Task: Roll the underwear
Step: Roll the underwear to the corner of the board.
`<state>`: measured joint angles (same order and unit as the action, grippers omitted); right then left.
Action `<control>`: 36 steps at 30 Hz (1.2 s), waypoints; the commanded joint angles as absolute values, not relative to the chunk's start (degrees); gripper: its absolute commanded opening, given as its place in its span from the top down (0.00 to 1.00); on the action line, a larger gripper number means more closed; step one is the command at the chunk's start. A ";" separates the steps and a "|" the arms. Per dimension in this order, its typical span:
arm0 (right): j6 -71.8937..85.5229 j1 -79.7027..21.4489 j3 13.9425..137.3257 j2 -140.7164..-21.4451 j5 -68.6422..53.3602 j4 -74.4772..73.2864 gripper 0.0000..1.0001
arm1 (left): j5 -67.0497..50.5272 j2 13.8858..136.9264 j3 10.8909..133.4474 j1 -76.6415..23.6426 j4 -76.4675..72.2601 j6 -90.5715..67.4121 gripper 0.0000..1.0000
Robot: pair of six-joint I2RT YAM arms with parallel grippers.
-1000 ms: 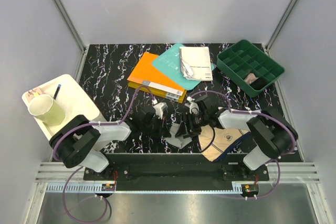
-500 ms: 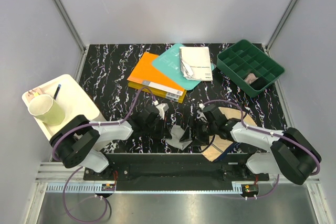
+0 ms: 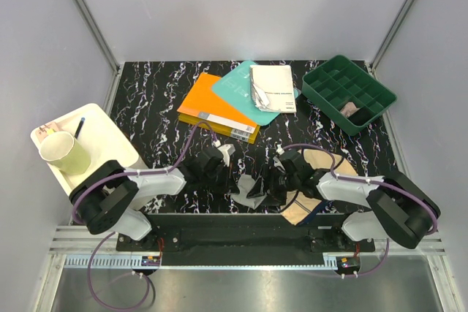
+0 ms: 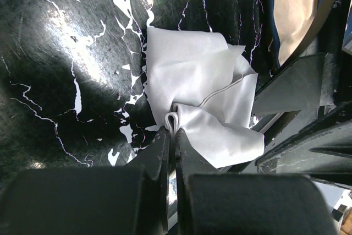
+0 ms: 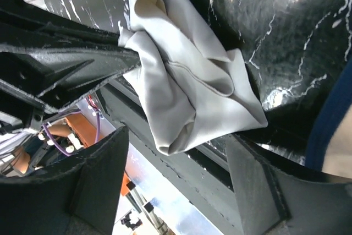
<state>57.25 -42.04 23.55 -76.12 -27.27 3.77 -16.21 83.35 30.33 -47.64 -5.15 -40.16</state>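
Note:
The light grey underwear (image 3: pixel 248 189) lies crumpled at the table's near edge, between the two grippers. My left gripper (image 3: pixel 225 176) is shut on a folded edge of it (image 4: pixel 175 118); the rest of the grey cloth (image 4: pixel 198 81) bunches just beyond the fingertips. From the right, my right gripper (image 3: pixel 272 185) stands open, its fingers either side of the garment's loose end (image 5: pixel 181 130) without pinching it. The beige underwear (image 3: pixel 298 208) with navy edging lies flat under the right arm and shows at the edge of both wrist views (image 4: pixel 294 4) (image 5: pixel 340 163).
An orange book (image 3: pixel 216 113), a teal book (image 3: pixel 235 85) and a white booklet (image 3: pixel 272 87) lie at the back centre. At the back right sits a green compartment tray (image 3: pixel 349 93). A white tray (image 3: pixel 102 133) holding a cup (image 3: pixel 64 153) sits left.
The right arm has moved a little sideways and its gripper has opened, its fingers now around the grey underwear's end. The left gripper has kept its pinch and barely moved.

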 commanded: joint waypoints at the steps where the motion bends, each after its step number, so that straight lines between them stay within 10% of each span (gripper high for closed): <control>1: 58.18 -42.72 24.00 -78.22 -25.93 5.80 0.24 | -13.80 82.97 30.85 -48.25 -0.70 -39.81 1.00; 17: 55.73 -43.07 27.24 -82.97 -22.59 1.15 0.83 | -12.66 78.49 29.01 -48.34 -0.44 -42.80 0.99; 30: 50.71 -42.98 31.55 -87.45 -21.71 -2.28 0.98 | -7.83 69.44 24.70 -48.25 1.23 -46.84 0.44; 36: 50.62 -42.98 31.55 -87.10 -21.62 -2.64 0.99 | -8.35 68.37 22.59 -48.16 -2.46 -48.34 0.36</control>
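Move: The folded underwear, its left edge already pinched in the left fingers, has its middle about 6 cm left of the open right hand, 1 cm ahead and some 2 cm below. From the left hand that middle is about 5 cm right, 2 cm back and 1 cm down. The beige bag lies roughly 15 cm right of the right hand and 3 cm farther out. Right hand sinks about 2 cm, shutting on the underwear's near-right edge; left opens, letting go, withdrawing 3 cm left. ##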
